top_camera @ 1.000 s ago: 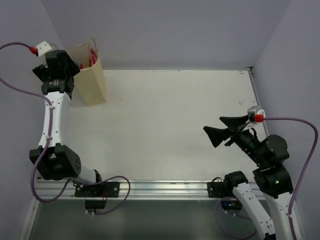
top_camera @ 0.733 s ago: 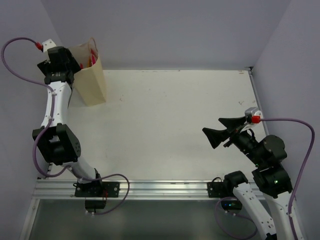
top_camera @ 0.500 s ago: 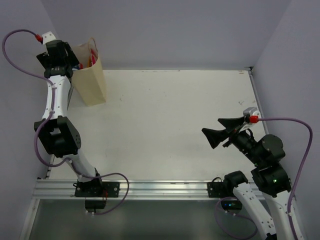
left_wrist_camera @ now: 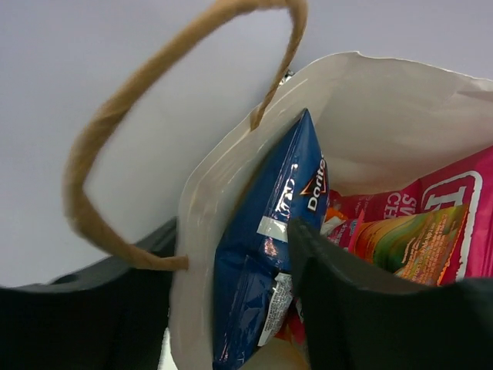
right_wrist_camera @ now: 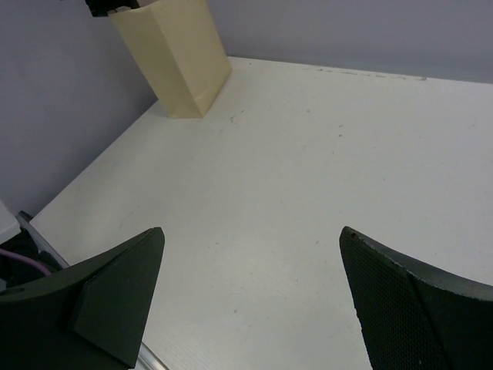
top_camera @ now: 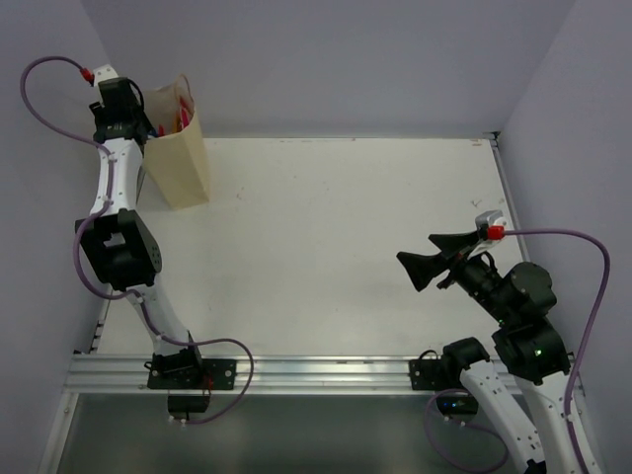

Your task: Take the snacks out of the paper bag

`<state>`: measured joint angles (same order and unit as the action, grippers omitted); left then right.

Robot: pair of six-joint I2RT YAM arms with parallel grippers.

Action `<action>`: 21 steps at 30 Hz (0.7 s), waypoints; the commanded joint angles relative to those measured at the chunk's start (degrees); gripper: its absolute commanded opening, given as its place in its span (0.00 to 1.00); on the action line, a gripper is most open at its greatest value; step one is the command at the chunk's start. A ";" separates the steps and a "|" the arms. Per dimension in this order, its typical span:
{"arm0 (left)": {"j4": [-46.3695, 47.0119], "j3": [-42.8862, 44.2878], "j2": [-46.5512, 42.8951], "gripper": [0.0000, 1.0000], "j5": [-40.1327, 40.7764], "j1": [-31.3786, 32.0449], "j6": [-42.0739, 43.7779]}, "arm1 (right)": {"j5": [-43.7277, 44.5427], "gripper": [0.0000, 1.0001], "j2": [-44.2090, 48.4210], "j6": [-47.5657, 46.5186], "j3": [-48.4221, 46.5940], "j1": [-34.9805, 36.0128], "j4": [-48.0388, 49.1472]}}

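The cream paper bag stands upright at the far left corner of the table; it shows small in the right wrist view. My left gripper is at its top. In the left wrist view the gripper is open: one finger is outside the bag wall and the other inside. Between them are the wall and a blue Doritos bag. A pink bag and a red-yellow pouch lie behind. My right gripper hangs open and empty over the table.
A brown string handle loops above the left finger. Purple walls close in the back and both sides, and the bag sits close to the left one. White tabletop stretches between the bag and the right arm.
The left wrist has swung down and back along the bag's left side, and its jaws have narrowed around the bag wall and chip bag. The right gripper drifted slightly left.
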<state>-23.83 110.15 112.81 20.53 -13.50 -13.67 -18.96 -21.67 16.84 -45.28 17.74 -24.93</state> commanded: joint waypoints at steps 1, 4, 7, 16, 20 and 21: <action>0.63 1.92 -0.84 0.53 -0.76 -0.57 1.28 | 1.12 0.99 -0.83 -0.49 0.28 0.37 2.52; 1.51 0.43 -1.89 0.28 -2.60 -0.57 1.28 | 1.21 0.99 -0.83 -0.49 0.45 0.37 2.52; 0.73 -0.46 -3.03 0.12 -5.50 -0.65 0.58 | 1.29 0.99 -0.57 -0.41 0.80 0.28 2.95; -2.44 -9.40 -12.96 0.00 -17.96 -0.48 -3.46 | 1.73 0.99 -0.30 -0.05 0.01 0.37 2.78; -3.06 -16.44 -19.28 0.00 -25.35 -0.04 -6.45 | 1.47 0.99 -0.30 -0.49 -0.60 0.37 2.43; -3.49 -18.02 -21.56 0.00 -26.59 0.14 -6.72 | 1.38 0.99 -0.39 -0.75 -0.86 0.37 2.25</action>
<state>-26.22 95.18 98.39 2.48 -14.00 -17.30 -18.52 -21.87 16.86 -44.60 17.74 -24.38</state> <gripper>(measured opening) 0.031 0.990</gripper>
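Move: The left hand already straddles the near-left rim of the paper bag, with the rim about 1 cm ahead and 1 cm below, one finger outside and one inside. The blue Doritos pack lies about 3 cm ahead, 4 right and 4 below; the red snack pack about 4 ahead, 14 right and 5 below. From the right hand that rim is roughly 36 cm ahead, 65 left and 7 below. Staying in place at first, the left hand shuts its fingers from a bit over half open and pinches the bag's near-left rim between them. Then it drags the rim to the right and back towards the robot at constant height, about 8 cm along the slant and gathering speed, while the wrist turns some 15 degrees clockwise and its left side dips. ##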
